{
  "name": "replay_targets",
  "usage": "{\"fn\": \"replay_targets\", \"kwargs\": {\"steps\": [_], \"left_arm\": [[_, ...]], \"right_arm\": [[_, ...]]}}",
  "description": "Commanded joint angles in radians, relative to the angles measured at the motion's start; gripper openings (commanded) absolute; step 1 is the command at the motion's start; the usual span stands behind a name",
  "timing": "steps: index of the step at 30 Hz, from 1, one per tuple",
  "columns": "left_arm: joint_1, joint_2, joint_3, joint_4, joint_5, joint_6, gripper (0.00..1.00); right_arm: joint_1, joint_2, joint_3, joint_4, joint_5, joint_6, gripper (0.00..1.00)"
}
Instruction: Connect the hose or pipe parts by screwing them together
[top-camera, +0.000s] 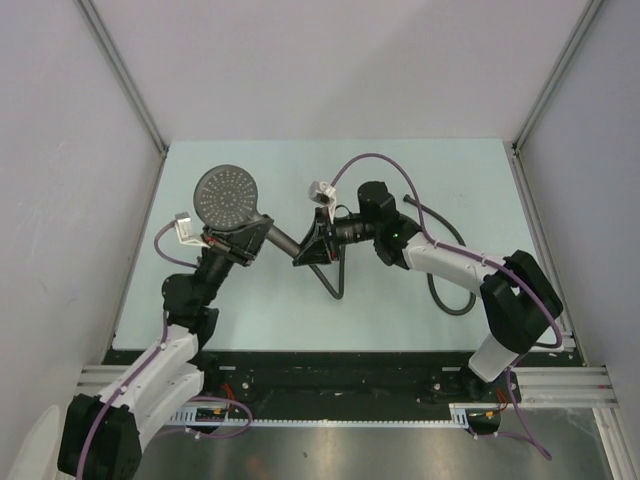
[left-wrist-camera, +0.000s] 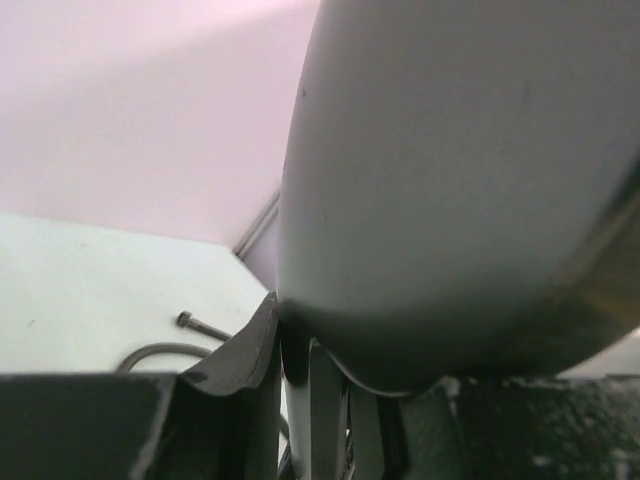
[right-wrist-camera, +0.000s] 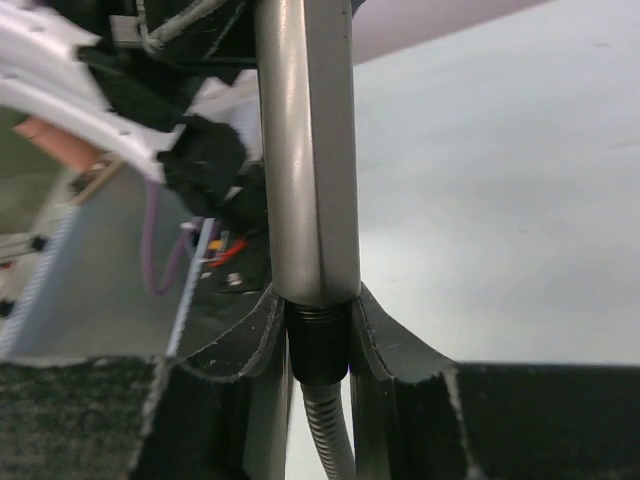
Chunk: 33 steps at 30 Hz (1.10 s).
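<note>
The dark grey shower head (top-camera: 228, 195) is held with its dotted face up, its handle (top-camera: 280, 240) slanting down to the right. My left gripper (top-camera: 243, 238) is shut on the handle just below the head. In the left wrist view the head's rounded back (left-wrist-camera: 450, 180) fills the frame above the left gripper (left-wrist-camera: 335, 390). My right gripper (top-camera: 312, 245) sits at the handle's end. In the right wrist view this gripper (right-wrist-camera: 318, 325) is closed on the hose's black nut (right-wrist-camera: 318, 345), which meets the handle (right-wrist-camera: 305, 150). Some thread shows at the joint. The ribbed hose (right-wrist-camera: 332, 435) hangs below.
The hose (top-camera: 340, 285) drops from the nut to the pale green table (top-camera: 250, 310) and loops at the right (top-camera: 448, 302), under my right arm. Its free end (left-wrist-camera: 186, 320) lies on the table. White walls enclose three sides; a metal rail (top-camera: 340, 380) runs along the near edge.
</note>
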<state>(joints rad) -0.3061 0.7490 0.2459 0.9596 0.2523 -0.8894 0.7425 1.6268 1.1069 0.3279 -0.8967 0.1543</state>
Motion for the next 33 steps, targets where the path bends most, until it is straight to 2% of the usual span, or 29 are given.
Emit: {"fn": "replay_targets", "kwargs": {"steps": [1, 2, 4, 8, 9, 10, 11, 12, 13, 14, 15, 17, 18, 21, 22, 24, 25, 31, 33], "left_arm": [[-0.008, 0.062, 0.058, 0.176, 0.295, 0.089, 0.01], [-0.008, 0.081, 0.068, 0.177, 0.323, 0.096, 0.01], [-0.008, 0.136, 0.099, 0.182, 0.391, 0.107, 0.0], [-0.008, 0.155, 0.115, 0.182, 0.391, 0.104, 0.01], [-0.007, 0.15, 0.112, 0.177, 0.377, 0.112, 0.0], [-0.005, 0.145, 0.113, 0.15, 0.345, 0.115, 0.0], [-0.002, 0.13, 0.116, 0.122, 0.322, 0.119, 0.01], [-0.002, 0.122, 0.121, 0.088, 0.296, 0.133, 0.01], [-0.002, 0.113, 0.136, -0.001, 0.268, 0.144, 0.0], [-0.002, 0.104, 0.145, -0.042, 0.215, 0.156, 0.0], [-0.002, 0.09, 0.154, -0.085, 0.187, 0.18, 0.0], [-0.002, 0.081, 0.188, -0.22, 0.109, 0.193, 0.0], [-0.004, 0.072, 0.196, -0.251, 0.081, 0.193, 0.0], [-0.008, 0.053, 0.223, -0.369, -0.026, 0.161, 0.0], [-0.01, 0.038, 0.237, -0.418, -0.047, 0.156, 0.0], [-0.019, 0.023, 0.259, -0.476, -0.12, 0.158, 0.0], [-0.022, 0.009, 0.282, -0.534, -0.143, 0.159, 0.01], [-0.037, -0.016, 0.387, -0.737, -0.284, 0.164, 0.0], [-0.044, -0.02, 0.408, -0.778, -0.312, 0.126, 0.0]], "right_arm": [[-0.055, 0.013, 0.031, 0.285, -0.349, 0.235, 0.0], [-0.057, 0.018, 0.031, 0.345, -0.407, 0.267, 0.0], [-0.057, 0.027, 0.031, 0.37, -0.429, 0.294, 0.0], [-0.064, 0.005, 0.031, 0.248, -0.381, 0.213, 0.0], [-0.068, -0.001, 0.031, 0.212, -0.357, 0.185, 0.06], [-0.068, -0.008, 0.031, 0.107, -0.332, 0.145, 0.11], [-0.068, -0.04, 0.031, 0.035, -0.244, 0.025, 0.22], [-0.063, -0.059, 0.031, -0.04, -0.172, -0.04, 0.42], [-0.046, -0.077, 0.031, -0.106, -0.095, -0.092, 0.5], [-0.035, -0.091, 0.031, -0.204, 0.045, -0.142, 0.57], [-0.029, -0.113, 0.031, -0.237, 0.108, -0.177, 0.67], [-0.011, -0.125, 0.03, -0.282, 0.264, -0.179, 0.71], [-0.003, -0.14, 0.024, -0.286, 0.313, -0.174, 0.78], [0.073, -0.163, 0.004, -0.288, 0.575, -0.202, 0.79], [0.102, -0.169, 0.004, -0.291, 0.746, -0.228, 0.79], [0.196, -0.171, -0.001, -0.285, 0.894, -0.263, 0.79], [0.224, -0.168, -0.004, -0.27, 1.024, -0.284, 0.79], [0.394, -0.122, -0.005, -0.175, 1.307, -0.329, 0.78], [0.437, -0.091, -0.004, -0.133, 1.358, -0.348, 0.76]]}}
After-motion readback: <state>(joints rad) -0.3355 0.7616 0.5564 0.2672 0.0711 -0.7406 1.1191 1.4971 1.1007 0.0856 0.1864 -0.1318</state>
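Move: The right hand, its fingers pointing left, already grips the hose nut at the hand point, with the end of the shower handle about 3 cm to its left, 1 cm ahead and 2 cm up. The shower head is about 15 cm left, 6 cm farther out and 12 cm higher; the hose's bend hangs about 8 cm right, 7 cm nearer and 17 cm lower. From the left hand, still gripping the handle's neck, the nut lies some 10 cm right, 4 cm back and 7 cm below. Keeping the nut pinched, the right hand first draws back, right and up about 3 cm while turning some 15 degrees counter-clockwise, then opens its fingers wide to let go of the nut, swings forward and eases back beside it, winding its wrist about 50 degrees clockwise. The left hand keeps its hold on the shower, carrying it back, right and up at first, then forward, down and left to end about 4 cm ahead of where it began, fingers tipping down some 20 degrees. ##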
